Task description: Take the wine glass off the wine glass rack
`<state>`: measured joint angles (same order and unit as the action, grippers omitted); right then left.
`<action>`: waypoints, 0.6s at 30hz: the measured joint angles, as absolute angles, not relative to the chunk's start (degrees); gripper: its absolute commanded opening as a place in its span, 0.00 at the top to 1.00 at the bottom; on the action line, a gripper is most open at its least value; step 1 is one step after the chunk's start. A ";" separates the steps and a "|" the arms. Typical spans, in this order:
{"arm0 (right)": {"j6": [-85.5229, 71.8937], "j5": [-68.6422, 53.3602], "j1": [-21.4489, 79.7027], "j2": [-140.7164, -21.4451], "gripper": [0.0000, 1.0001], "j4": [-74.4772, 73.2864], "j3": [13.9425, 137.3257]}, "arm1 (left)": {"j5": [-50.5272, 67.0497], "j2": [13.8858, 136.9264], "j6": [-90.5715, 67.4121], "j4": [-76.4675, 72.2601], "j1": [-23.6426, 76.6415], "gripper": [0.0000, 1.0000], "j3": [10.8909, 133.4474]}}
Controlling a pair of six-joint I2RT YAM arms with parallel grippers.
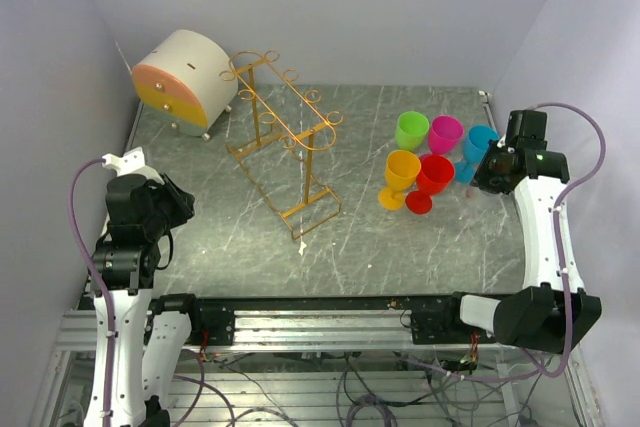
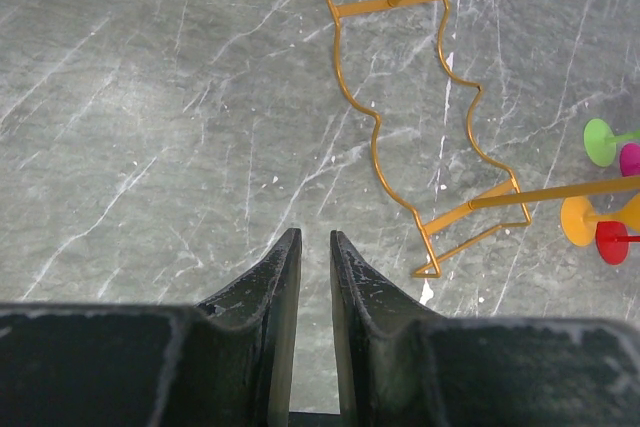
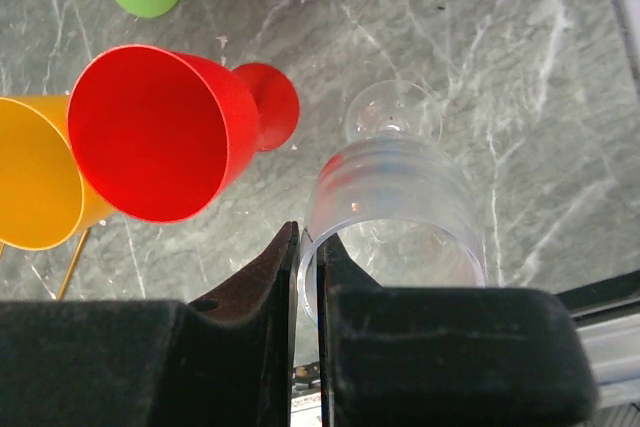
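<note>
The gold wire wine glass rack stands on the grey table left of centre, and its rails are bare. In the left wrist view the rack's base shows. A clear wine glass is at the far right of the table, bowl up and foot low near the tabletop. My right gripper is shut on its rim, one finger inside and one outside. From above, that gripper sits beside the coloured glasses. My left gripper hovers over bare table at the left, its jaws a little apart and holding nothing.
Green, magenta, blue, orange and red glasses cluster just left of the right gripper. The red glass is close beside the clear one. A round white-and-orange drawer box stands back left.
</note>
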<state>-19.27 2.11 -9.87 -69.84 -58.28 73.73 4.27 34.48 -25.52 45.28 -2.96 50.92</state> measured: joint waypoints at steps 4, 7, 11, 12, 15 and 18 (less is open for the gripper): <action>-19.66 -0.30 -9.87 -70.35 1.00 -55.22 71.64 | 4.27 34.20 -25.52 45.25 -2.96 0.72 50.92; -19.70 -0.91 -9.87 -70.87 1.00 -53.25 71.55 | 4.29 33.95 -25.54 45.25 -2.96 0.72 50.92; -19.73 -1.37 -9.87 -72.79 1.00 -50.70 71.53 | 4.29 33.93 -25.54 45.25 -2.96 0.72 50.92; -19.77 -1.61 -9.89 -73.43 1.00 -49.98 71.40 | 4.29 33.93 -25.54 45.25 -2.96 0.71 50.92; -19.94 -2.13 -9.87 -74.89 1.00 -48.05 70.17 | 4.29 33.95 -25.54 45.25 -2.96 0.71 50.92; -19.99 -2.46 -9.87 -76.03 1.00 -47.27 69.17 | 4.29 33.95 -25.54 45.25 -2.96 0.72 50.92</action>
<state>-19.99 -2.46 -9.87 -76.03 -47.27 69.17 4.29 33.95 -25.54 45.25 -2.96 50.92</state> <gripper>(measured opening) 0.075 0.286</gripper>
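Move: The clear glass, still held by its rim, hangs below the right fingers; the bare table spot it is taken to lies about 9 cm ahead of that hand and some 20 cm down. The red glass stands 10 cm left and 6 cm ahead, the yellow 17 cm left and 7 cm ahead, the blue 15 cm ahead and 2 cm right, all about 13 cm lower. From the idle left hand, that spot lies roughly 63 cm right, 15 cm ahead and 22 cm down. The clear glass is carried by the right hand, fingers still pinching its rim, forward about 4 cm into the gap right of the red glass and on the near side of the blue one. It sinks slightly at first, travels nearly level, then goes down as well, about 3.5 cm lower in all, with the wrist hardly turning. ##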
